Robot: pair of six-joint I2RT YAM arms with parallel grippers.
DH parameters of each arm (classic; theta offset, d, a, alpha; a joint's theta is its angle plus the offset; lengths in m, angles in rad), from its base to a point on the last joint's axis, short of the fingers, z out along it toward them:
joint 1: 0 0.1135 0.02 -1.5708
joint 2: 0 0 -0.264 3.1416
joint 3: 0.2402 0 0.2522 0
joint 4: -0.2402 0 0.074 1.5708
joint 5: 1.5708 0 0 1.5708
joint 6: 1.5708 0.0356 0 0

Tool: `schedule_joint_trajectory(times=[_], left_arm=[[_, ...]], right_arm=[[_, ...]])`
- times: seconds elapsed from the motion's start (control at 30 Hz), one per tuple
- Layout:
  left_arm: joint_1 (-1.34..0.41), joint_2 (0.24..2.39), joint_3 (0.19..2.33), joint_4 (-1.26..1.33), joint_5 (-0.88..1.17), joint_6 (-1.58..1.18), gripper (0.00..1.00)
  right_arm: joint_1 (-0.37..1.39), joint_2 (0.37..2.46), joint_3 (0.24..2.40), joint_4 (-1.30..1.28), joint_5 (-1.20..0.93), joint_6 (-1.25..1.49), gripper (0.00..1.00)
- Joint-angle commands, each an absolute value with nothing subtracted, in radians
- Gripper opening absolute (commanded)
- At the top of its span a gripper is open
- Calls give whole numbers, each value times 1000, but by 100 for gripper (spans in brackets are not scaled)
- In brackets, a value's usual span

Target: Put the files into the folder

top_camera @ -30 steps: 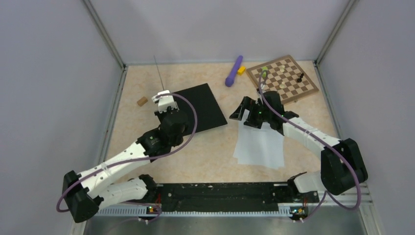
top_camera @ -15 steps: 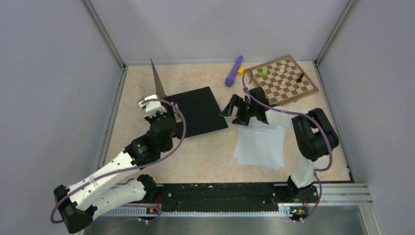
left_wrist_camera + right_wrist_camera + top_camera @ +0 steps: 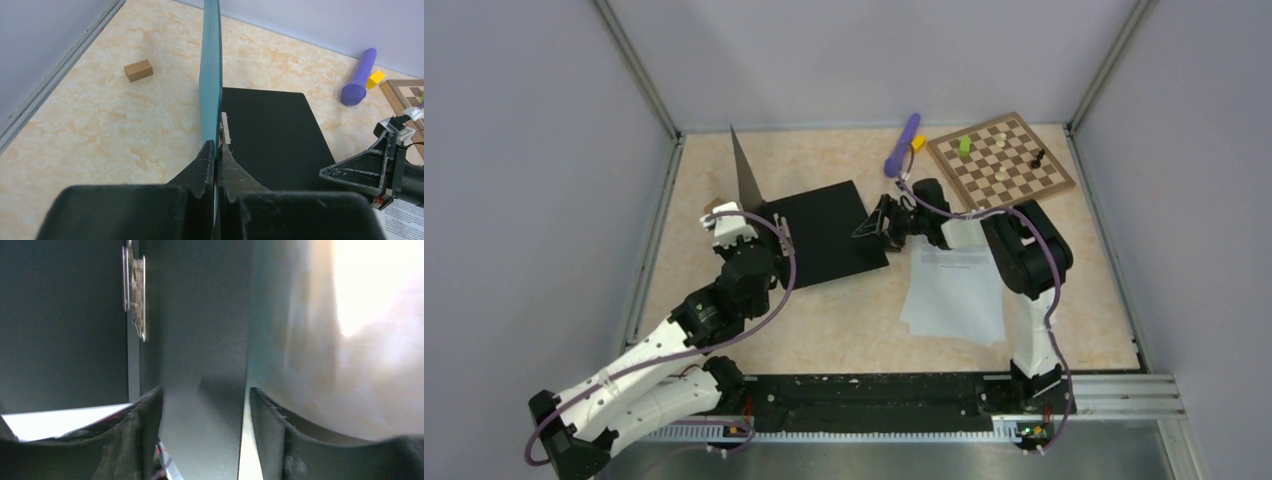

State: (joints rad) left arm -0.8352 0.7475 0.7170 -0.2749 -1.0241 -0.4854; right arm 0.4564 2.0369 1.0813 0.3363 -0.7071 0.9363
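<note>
The folder lies open on the table, its black inner face [image 3: 824,235] flat and its teal cover [image 3: 746,172] held upright. My left gripper [image 3: 764,213] is shut on the cover's upper front corner; the left wrist view shows the cover [image 3: 210,75] pinched between the jaws of the left gripper [image 3: 216,150]. The files [image 3: 954,295], white printed sheets, lie on the table to the right of the folder. My right gripper [image 3: 874,222] is open and empty, low at the folder's right edge. In the right wrist view my right gripper [image 3: 205,410] faces the black face [image 3: 200,340] and a metal clip [image 3: 135,295].
A brown chessboard [image 3: 1014,175] with a few pieces sits at the back right. A purple cylinder [image 3: 902,145] and a yellow block [image 3: 918,143] lie behind the folder. A small brown block [image 3: 138,70] lies left of the cover. Walls enclose the table.
My right gripper has moved left from the top of the files to the folder's right edge. My left gripper has moved to the front and slightly left, tilting the raised cover further open.
</note>
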Motion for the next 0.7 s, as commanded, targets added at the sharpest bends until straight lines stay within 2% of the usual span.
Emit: schedule_joint_trajectory(times=[0.0, 0.1, 0.13, 0.17, 0.27, 0.4, 0.47, 0.53, 0.67], left_arm=[[-828, 704, 714, -241, -1027, -520, 0], [-827, 679, 715, -282, -1045, -544, 0], [-827, 670, 714, -298, -1056, -552, 0], [-827, 660, 716, -323, -1071, -571, 0], [-824, 624, 717, -418, -1115, -634, 2], [-822, 610, 729, -552, -1129, -727, 42], [-822, 614, 737, -608, -1117, -774, 58], [-823, 627, 741, -630, -1091, -779, 66], [-822, 661, 780, -680, -1057, -803, 75]], right_arm=[[493, 2058, 1147, 416, -758, 956, 50], [492, 2012, 1116, 416, -732, 945, 18], [493, 1986, 1102, 396, -714, 930, 5], [492, 1956, 1087, 352, -684, 901, 0], [495, 1840, 1019, 272, -584, 833, 0], [498, 1656, 916, 162, -443, 769, 0], [504, 1567, 868, 108, -369, 742, 0], [511, 1485, 830, 54, -300, 725, 0], [556, 1337, 829, -95, -117, 677, 0]])
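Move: The left hand already pinches the folder's upright left cover, whose middle lies about 8 cm ahead and 12 cm below; the metal clip is some 10 cm ahead and 22 cm below, and the brown block some 16 cm ahead, 19 cm left and 22 cm below. The right hand's open fingers straddle the right edge of the folder's flat right cover, roughly 1 cm left and 1 cm below. From that hand the clip is about 21 cm left, and the papers some 19 cm right and 10 cm back. The right hand edges another 1.5 cm left while its fingers shut on the right cover's edge, then lifts it some 7 cm and draws it about as far right and 5 cm back, the fingers swinging forward and down by roughly 20 degrees. The left hand draws about 4 cm left, 3 cm back and a little down, swinging the left cover away from the right one, and opens its fingers wide on the way, letting the cover go. ##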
